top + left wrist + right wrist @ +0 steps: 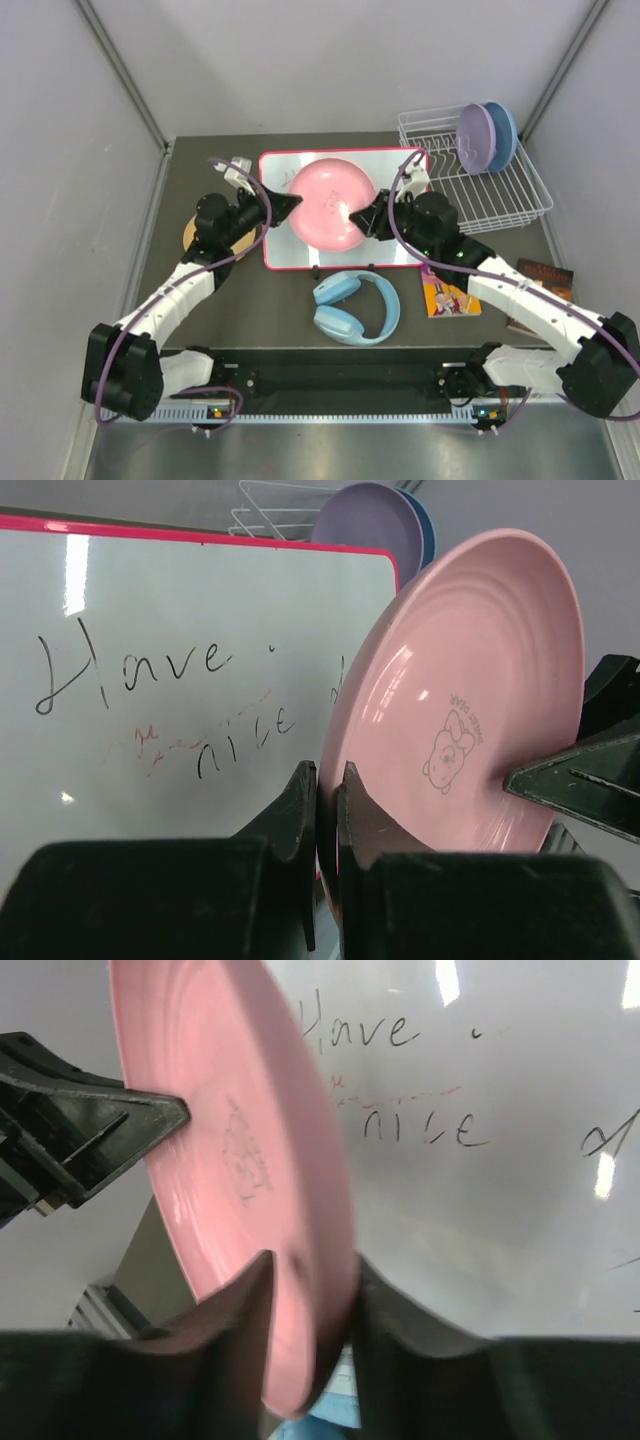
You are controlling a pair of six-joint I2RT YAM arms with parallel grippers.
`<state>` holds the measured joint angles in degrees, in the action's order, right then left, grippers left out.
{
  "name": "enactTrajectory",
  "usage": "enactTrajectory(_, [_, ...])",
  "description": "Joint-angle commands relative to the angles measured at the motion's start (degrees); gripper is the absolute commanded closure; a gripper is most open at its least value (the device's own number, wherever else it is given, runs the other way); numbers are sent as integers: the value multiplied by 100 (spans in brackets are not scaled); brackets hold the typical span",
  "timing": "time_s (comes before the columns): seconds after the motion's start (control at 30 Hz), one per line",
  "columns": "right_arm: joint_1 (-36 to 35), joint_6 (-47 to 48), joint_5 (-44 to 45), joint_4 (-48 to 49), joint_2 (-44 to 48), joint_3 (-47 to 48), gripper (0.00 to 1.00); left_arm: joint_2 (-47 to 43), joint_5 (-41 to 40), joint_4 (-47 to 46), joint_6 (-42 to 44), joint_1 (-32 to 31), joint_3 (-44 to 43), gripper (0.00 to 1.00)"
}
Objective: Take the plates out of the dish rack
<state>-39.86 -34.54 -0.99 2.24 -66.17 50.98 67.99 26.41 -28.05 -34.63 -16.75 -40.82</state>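
Note:
A pink plate point(330, 205) point(470, 700) point(250, 1160) is held flat, face up, above the whiteboard, between both grippers. My left gripper point(295, 203) point(327, 770) is shut on its left rim. On the opposite side, my right gripper point(358, 215) point(310, 1260) straddles the rim with its jaws parted wider than the rim. The white wire dish rack point(500, 200) point(270, 510) stands at the back right. In it a lilac plate point(472, 138) point(365, 520) stands upright, with a blue plate point(505, 135) point(420, 525) behind it. A yellow-orange plate point(188, 233) peeks out under my left arm.
The red-framed whiteboard point(290, 255) with handwriting lies flat under the pink plate. Light-blue headphones point(355, 308) lie in front of it. A colourful booklet point(450, 297) and a dark book point(545, 275) lie under my right arm. Grey walls close in on three sides.

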Motion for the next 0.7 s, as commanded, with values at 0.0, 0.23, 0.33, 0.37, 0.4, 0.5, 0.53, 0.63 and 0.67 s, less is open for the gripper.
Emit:
enactTrajectory(0.0, [-110,289,-95,261,139,298,42,-408,-662,396,368,-118,-84,100])
enactTrajectory(0.23, [311,861,837,-768,921,290,26,-1041,-1639,1714,756,883,-848,100])
enactTrajectory(0.33, [785,984,856,-980,1334,132,25,-1086,-1657,1944,677,1639,-963,100])
enactTrajectory(0.37, [1056,1020,786,-1032,1431,105,24,-1103,-1631,1988,642,1945,-972,100])
enactTrajectory(0.4, [1198,1098,707,-1128,1571,70,23,-1112,-1692,2066,642,2296,-981,100])
enactTrajectory(0.5, [1734,1265,460,-1383,1695,114,23,-998,-1893,2181,668,2842,-1016,100])
enactTrajectory(0.53, [1849,1301,355,-1419,1704,122,23,-902,-1981,2329,703,2940,-1025,100])
enactTrajectory(0.63, [2245,1406,127,-1516,1730,166,23,-761,-2193,2349,599,3265,-806,100])
enactTrajectory(0.67, [2385,1441,117,-1507,1704,184,22,-726,-2167,2296,554,3423,-614,100])
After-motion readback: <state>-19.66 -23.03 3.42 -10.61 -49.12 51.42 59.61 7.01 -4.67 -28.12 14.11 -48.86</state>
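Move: Both hands hold the pink plate. The yellow plate it is taken to lies about 23 cm left of the left hand, 2 cm ahead and 23 below; the whiteboard's middle is 11 cm ahead, 12 right. From the right hand, the purple plate in the rack stands some 25 cm ahead, 30 right and 11 lower, the blue plate 6 cm right of it. Left hand swings pink plate about 26 cm left, turning counter-clockwise; right lets go, heading right towards the rack. ##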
